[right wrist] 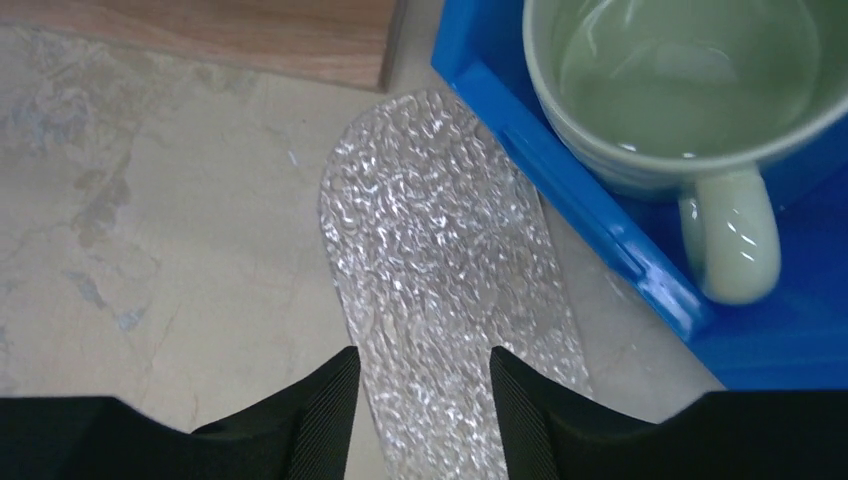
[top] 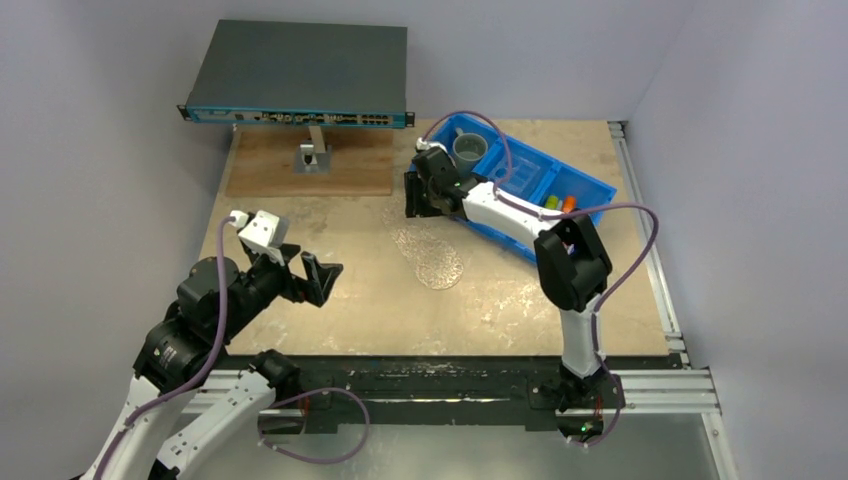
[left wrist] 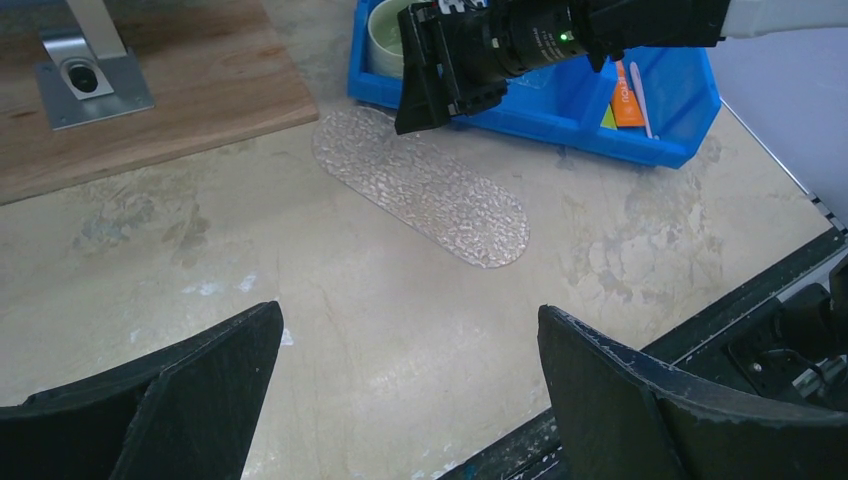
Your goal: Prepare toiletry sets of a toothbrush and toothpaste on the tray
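The tray is a clear pebbled oblong lying flat on the table beside the blue bin. My right gripper hovers low over the tray's far end, jaws part open, nothing between them. From the left wrist view the same gripper hangs at the tray's far end. An orange tube, a green tube and a pale toothbrush lie in the bin's end compartment. My left gripper stands wide open over bare table, well short of the tray.
The blue bin holds a pale-green mug right beside the tray. A wooden board with a metal stand carrying a network switch fills the back left.
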Controlling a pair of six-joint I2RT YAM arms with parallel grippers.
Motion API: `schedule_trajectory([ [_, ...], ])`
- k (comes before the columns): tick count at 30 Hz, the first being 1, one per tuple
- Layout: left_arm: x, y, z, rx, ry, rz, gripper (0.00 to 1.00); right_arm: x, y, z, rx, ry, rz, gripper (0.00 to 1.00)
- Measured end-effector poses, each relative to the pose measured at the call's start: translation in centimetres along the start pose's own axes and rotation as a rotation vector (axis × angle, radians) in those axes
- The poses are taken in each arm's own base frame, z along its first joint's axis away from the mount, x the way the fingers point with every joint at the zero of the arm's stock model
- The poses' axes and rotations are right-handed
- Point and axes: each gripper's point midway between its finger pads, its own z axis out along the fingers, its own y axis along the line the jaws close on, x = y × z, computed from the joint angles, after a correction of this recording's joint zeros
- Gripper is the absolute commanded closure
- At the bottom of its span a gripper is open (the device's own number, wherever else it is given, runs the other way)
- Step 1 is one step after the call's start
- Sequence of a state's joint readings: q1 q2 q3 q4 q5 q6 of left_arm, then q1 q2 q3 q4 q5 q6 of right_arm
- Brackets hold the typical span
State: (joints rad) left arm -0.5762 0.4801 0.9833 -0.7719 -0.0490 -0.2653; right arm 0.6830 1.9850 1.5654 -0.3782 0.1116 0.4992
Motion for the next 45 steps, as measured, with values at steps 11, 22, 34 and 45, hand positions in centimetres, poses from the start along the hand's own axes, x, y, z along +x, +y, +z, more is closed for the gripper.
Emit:
schedule_trajectory([
  [11,0.0,0.2,0.1,-0.009,0.002,0.007,0.00,0.2,1.7,4.1,-0.025,0.021,-0.026,1.00],
  [22,0.0,0.3,0.1,-0.013,0.003,0.015,0.00,0.8,2.0,6.9,-0.030,0.019,-0.030,1.00],
  [34,0.0,0.5,0.1,-0.022,0.001,0.012,0.00,1.9,2.5,7.6,-0.035,0.033,-0.064,1.00],
  [45,0.0,0.5,0.1,-0.024,0.001,0.012,0.00,3.1,3.3,7.5,-0.044,0.045,-0.132,1.00],
])
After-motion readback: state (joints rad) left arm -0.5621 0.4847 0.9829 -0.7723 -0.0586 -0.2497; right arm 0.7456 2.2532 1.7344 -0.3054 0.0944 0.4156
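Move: The clear textured tray's middle lies about 8 cm below the right hand, some 2 cm back and level sideways. The green mug stands about 13 cm ahead of that hand, 4 cm right and 4 cm below; the blue box's middle is 10 cm ahead, 22 cm right and 6 cm below. From the idle left hand, the tray lies some 20 cm ahead, 18 cm right and 28 cm below. The right hand shuts its empty fingers, sinking about 6 cm and shifting 6 cm left to the tray's left part. ##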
